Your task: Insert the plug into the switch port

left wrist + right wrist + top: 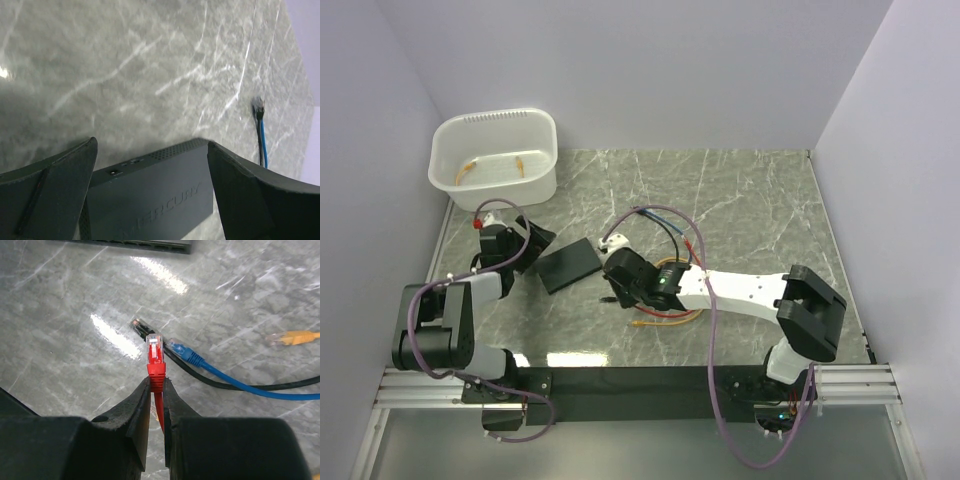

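Note:
The switch (570, 263) is a flat matte-black box lying on the marble table left of centre. My left gripper (532, 246) is open at its left end. In the left wrist view the switch (150, 195) lies between the two wide-spread fingers (55, 195), with its vented edge facing away. My right gripper (156, 384) is shut on the ribbed red boot of the plug (155, 354), whose clear tip points forward toward the switch's edge (135, 244) at the top. From above, the right gripper (616, 272) hovers just right of the switch.
A white plastic tub (495, 160) stands at the back left. Loose cables lie under my right arm: a blue plug (182, 352), a black plug (140, 327) and a yellow plug (290, 337). The blue cable end (258, 106) also shows past the switch.

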Action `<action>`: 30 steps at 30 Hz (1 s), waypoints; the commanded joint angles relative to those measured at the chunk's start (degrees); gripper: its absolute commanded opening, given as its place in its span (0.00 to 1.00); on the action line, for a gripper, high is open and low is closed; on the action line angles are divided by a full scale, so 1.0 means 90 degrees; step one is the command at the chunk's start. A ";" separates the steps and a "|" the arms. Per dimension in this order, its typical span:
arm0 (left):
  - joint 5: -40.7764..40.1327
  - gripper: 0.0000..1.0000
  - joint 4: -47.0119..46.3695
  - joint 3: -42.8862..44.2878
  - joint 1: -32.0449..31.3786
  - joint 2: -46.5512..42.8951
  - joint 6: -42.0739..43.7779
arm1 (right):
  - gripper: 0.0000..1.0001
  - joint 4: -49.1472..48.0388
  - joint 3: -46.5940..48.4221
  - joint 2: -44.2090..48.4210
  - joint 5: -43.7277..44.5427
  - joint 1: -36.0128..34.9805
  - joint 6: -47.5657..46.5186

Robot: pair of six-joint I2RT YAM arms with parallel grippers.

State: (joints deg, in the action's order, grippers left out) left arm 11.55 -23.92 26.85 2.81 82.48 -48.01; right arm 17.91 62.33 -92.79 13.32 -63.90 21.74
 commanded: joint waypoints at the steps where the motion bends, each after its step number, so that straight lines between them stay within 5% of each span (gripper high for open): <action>1: 0.0454 0.97 0.0206 -0.0356 -0.0087 -0.0345 -0.0280 | 0.00 -0.0213 0.0086 -0.0119 -0.0181 -0.0049 0.0085; 14: -0.0108 0.96 0.1271 -0.0943 -0.0566 -0.2660 -0.0223 | 0.00 -0.0330 0.0457 -0.0773 -0.0650 -0.0058 0.0026; 20: -0.0317 0.96 0.0970 -0.0552 -0.0586 -0.1997 0.0237 | 0.00 -0.0262 0.1092 -0.1271 -0.0816 -0.0175 -0.0071; 30: 0.0853 0.96 -0.0925 -0.0572 -0.0586 -0.0757 0.0353 | 0.00 -0.0144 0.1805 -0.1945 -0.0962 -0.0302 -0.0072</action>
State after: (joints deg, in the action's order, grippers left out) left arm 14.11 -24.75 19.94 -2.24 73.56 -47.18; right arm 17.19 75.48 -109.16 5.67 -66.11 21.37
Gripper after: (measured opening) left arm 0.965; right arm 0.185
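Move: The switch lies flat with its middle about 8 cm to the right of the wide-open left hand, some 3 cm nearer the bases and 3 cm lower. From the right hand, which already holds the red plug, the switch is about 12 cm left, 9 cm ahead and 6 cm down. The black plug lies on the table about 3 cm ahead and 4 cm left of that hand, the blue plug about 3 cm ahead and 1 cm left, both some 7 cm below. The switch's left end is dragged back by the open left fingers, the left hand going about 6 cm back and 3 cm right; it then lifts some 3 cm, eases forward and settles lower again. Meanwhile the red plug, still pinched in the right hand, sinks about 3.5 cm and then travels roughly 7 cm left towards the switch's near edge, fingers tipping slightly steeper. ##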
